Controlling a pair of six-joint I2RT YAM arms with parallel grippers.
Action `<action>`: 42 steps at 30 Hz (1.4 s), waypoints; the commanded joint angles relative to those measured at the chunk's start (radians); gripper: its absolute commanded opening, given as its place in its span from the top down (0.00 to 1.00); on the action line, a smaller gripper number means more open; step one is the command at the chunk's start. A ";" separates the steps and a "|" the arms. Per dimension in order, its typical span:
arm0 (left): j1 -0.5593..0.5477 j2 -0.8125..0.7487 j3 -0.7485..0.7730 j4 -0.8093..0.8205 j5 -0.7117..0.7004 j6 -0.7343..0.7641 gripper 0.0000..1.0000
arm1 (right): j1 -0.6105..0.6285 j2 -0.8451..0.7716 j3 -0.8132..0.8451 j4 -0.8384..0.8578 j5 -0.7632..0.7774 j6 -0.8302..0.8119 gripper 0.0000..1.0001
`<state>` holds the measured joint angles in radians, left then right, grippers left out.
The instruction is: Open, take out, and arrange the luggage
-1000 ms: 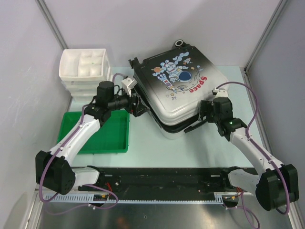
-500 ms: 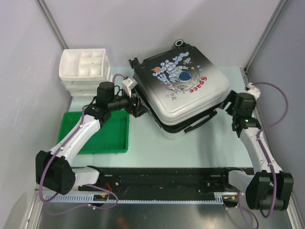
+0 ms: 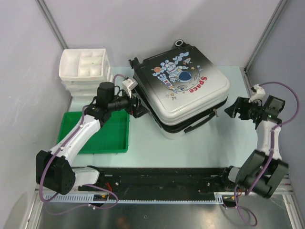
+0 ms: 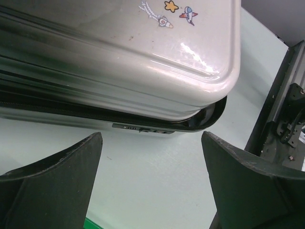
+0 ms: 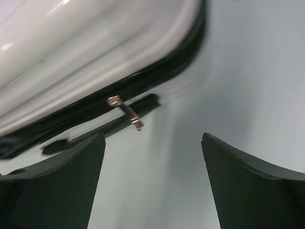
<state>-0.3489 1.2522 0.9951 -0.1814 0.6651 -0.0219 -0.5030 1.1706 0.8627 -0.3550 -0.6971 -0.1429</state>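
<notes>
The luggage point(image 3: 183, 90) lies flat at the table's middle back, astronaut picture and "Space" lettering facing up, its zip line partly open. My left gripper point(image 3: 137, 108) stands open at its left side, a short gap away. In the left wrist view the silver shell point(image 4: 119, 52) fills the top, and bare table shows between the left gripper's point(image 4: 152, 143) fingers. My right gripper point(image 3: 230, 110) is open just right of the luggage's right corner, pointing at it. In the right wrist view a metal zipper pull point(image 5: 126, 113) hangs from the luggage point(image 5: 86, 52) ahead of the empty right gripper point(image 5: 152, 143).
A white compartmented drawer box point(image 3: 86, 69) stands at the back left. A flat green tray point(image 3: 95, 133) lies under my left arm. A black rail point(image 3: 162, 179) runs along the front edge. Grey walls close in both sides, the right one near my right arm.
My right arm has swung from the luggage's front handle out to the right and now faces its right corner. The left arm and the luggage have not moved.
</notes>
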 commanded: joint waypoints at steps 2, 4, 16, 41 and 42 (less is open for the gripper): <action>0.004 -0.005 0.017 0.022 0.079 0.046 0.10 | 0.014 0.171 0.079 -0.150 -0.439 -0.367 0.18; 0.004 0.000 0.023 0.023 0.085 0.048 0.10 | 0.059 0.215 0.082 -0.145 -0.440 -0.423 0.20; 0.004 0.001 0.034 0.022 0.110 0.042 0.10 | 0.199 0.345 0.081 0.048 -0.348 -0.382 0.32; -0.491 0.019 0.295 -0.151 -0.245 0.444 0.08 | 0.053 0.313 0.059 0.326 -0.101 -0.170 1.00; -0.531 0.082 0.321 -0.151 -0.274 0.456 0.08 | 0.057 0.317 0.058 0.339 -0.094 -0.162 1.00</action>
<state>-0.7033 1.2266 1.1976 -0.3187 0.5800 0.2413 -0.4351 1.5261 0.9100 -0.2016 -0.9398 -0.3653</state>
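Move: The zipper pull hangs on the suitcase's near side, about 7 cm left of the right hand, 3 cm ahead and 7 cm below. The case's black handle is roughly 15 cm to the right hand's left, 2 cm back and 8 cm below; the case's right corner lies some 11 cm ahead and 2 cm left. The left hand has the case's near corner about 13 cm to its right, 7 cm back and 5 cm below. Swing the open right gripper left and down onto the zipper pull, about 10 cm across and 6 cm lower, turning some 35 degrees counter-clockwise; shut the fingers on the pull while easing back right, then keep drawing it right and slightly forward along the seam. Late on, bring the left gripper, still open, right, back and up towards the case's near corner. ##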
